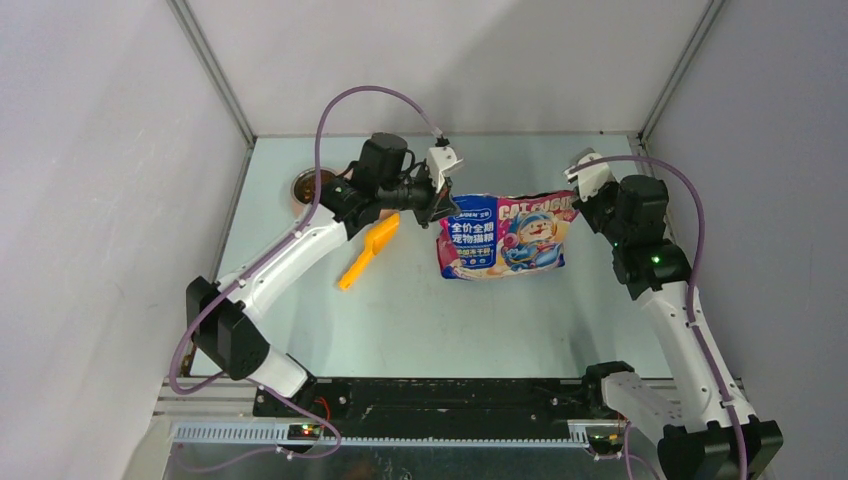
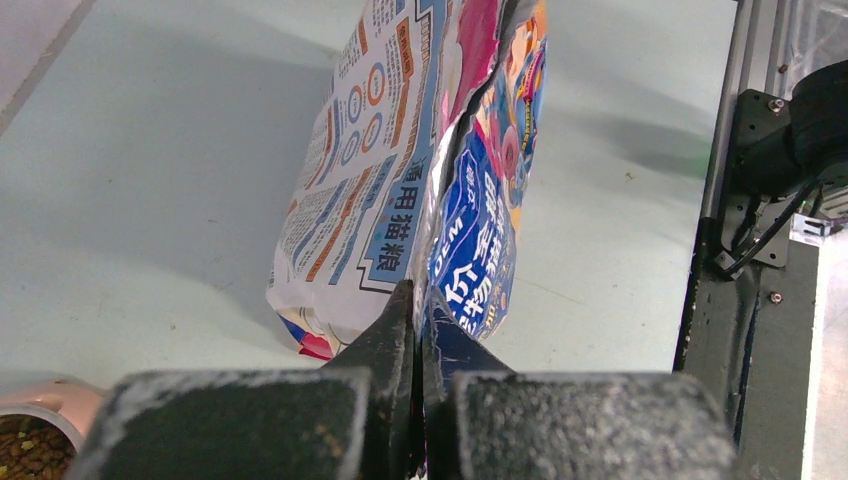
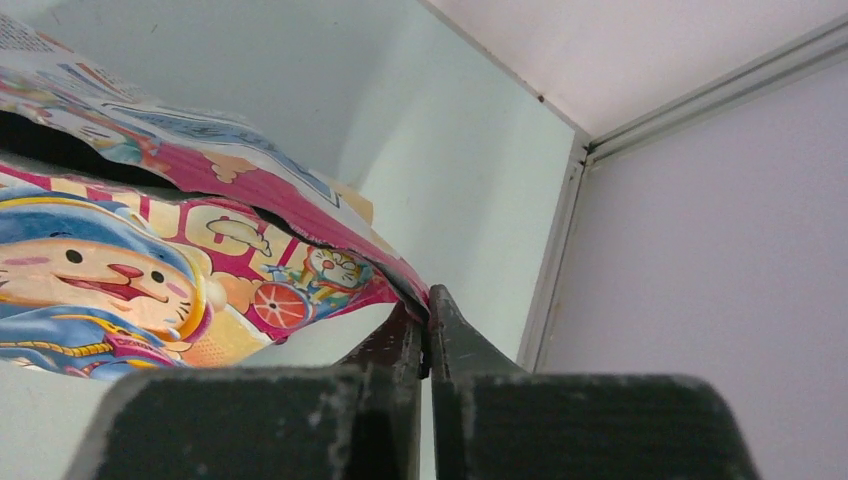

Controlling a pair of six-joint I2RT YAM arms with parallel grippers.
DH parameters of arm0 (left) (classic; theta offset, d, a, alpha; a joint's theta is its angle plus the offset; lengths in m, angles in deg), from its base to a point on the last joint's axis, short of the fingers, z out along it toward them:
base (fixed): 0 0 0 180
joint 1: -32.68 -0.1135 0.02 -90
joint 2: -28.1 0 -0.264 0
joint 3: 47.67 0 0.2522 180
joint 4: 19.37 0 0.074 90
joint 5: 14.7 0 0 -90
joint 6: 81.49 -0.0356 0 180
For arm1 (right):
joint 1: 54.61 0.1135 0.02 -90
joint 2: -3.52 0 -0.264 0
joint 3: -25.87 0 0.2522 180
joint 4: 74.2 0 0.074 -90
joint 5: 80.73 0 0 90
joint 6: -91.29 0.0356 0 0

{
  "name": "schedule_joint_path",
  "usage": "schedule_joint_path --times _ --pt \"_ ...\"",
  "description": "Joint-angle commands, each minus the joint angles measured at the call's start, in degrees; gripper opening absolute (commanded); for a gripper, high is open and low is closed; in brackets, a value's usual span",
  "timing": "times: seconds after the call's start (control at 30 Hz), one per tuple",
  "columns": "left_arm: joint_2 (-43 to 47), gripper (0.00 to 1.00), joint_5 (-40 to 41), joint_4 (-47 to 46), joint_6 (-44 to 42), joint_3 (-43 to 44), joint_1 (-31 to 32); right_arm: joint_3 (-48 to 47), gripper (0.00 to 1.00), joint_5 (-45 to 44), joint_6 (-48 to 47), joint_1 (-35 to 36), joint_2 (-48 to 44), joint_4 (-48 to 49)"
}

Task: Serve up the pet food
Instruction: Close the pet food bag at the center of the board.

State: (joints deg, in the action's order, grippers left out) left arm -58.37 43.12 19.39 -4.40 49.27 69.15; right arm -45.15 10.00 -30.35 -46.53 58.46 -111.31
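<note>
The glossy blue, pink and red cat food bag (image 1: pixel 505 237) hangs between my two grippers over the middle of the table. My left gripper (image 1: pixel 441 208) is shut on the bag's left edge. In the left wrist view the bag (image 2: pixel 400 170) runs away from that gripper (image 2: pixel 418 300), its film pinched between the fingers. My right gripper (image 1: pixel 578 205) is shut on the bag's pink right corner. The right wrist view has the bag (image 3: pixel 150 250) with its cartoon cat on the left and the corner nipped in that gripper (image 3: pixel 428 305). Brown kibble (image 2: pixel 22 452) lies in a steel bowl.
An orange plastic scoop (image 1: pixel 369 250) lies on the table left of the bag, under the left arm. The pink feeder (image 1: pixel 308 186) stands at the back left, its rim (image 2: pixel 62 398) in the left wrist view. Walls enclose the table on three sides.
</note>
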Motion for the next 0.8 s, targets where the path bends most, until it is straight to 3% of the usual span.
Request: schedule_joint_path --times 0.0,0.13,0.2,0.23,0.3,0.4,0.5,0.6,0.77 --pt "5.9 0.0 -1.0 -2.9 0.9 0.9 -1.6 -0.3 0.0 -4.8 0.1 -1.0 -1.6 5.0" --pt "6.0 0.0 -1.0 -2.9 0.9 1.0 -1.6 -0.3 0.0 -2.8 0.6 -1.4 -2.8 4.6" --pt "6.1 0.0 -1.0 -2.9 0.9 1.0 -1.6 -0.3 0.13 -1.8 0.2 -1.5 -3.0 4.0" --pt "6.1 0.0 -1.0 -2.9 0.9 1.0 -1.6 -0.3 0.28 0.8 -0.3 -1.6 -3.1 2.9" --pt "6.0 0.0 -1.0 -2.9 0.9 0.9 -1.6 -0.3 0.44 5.4 -2.0 -1.8 -3.5 1.0" --pt "5.9 0.0 -1.0 -2.8 0.8 1.1 -1.6 -0.3 0.56 14.1 -5.6 -1.8 -4.9 -0.9" --pt "5.2 0.0 -1.6 -2.6 0.9 1.5 -1.6 -0.7 0.76 18.7 -7.1 -0.9 -6.0 -0.8" --pt "4.6 0.0 -2.6 -2.2 0.9 1.9 -1.6 -2.9 0.85 20.8 -7.4 2.1 -4.7 -1.2" --pt "4.4 0.0 -3.1 -2.0 1.1 2.1 -1.6 -5.4 0.88 16.2 -7.2 8.0 1.8 1.1"
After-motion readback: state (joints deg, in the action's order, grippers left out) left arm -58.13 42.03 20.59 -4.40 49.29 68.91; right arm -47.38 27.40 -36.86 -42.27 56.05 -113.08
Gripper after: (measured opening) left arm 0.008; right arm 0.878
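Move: My right fingers are shut on the right end of the pet food bag's rim. The bag's middle lies about 12 cm to their left, a couple of centimetres nearer my base and some 11 cm lower. My left fingers pinch the rim's other end, with the bag's middle about 12 cm to their right, 1 cm ahead and 11 cm below. From that left hand, the yellow scoop lies on the table roughly 19 cm left and 4 cm ahead, 26 cm down. My right hand lets go of the rim's right end: the fingers spread nearly full wide as I ease back and up 2 to 3 cm. Then I swing about 7 cm left along the rim towards the bag's middle, turning some 20 degrees counter-clockwise so the open fingers come over the rim. My left hand stays put, still pinching the left end. ##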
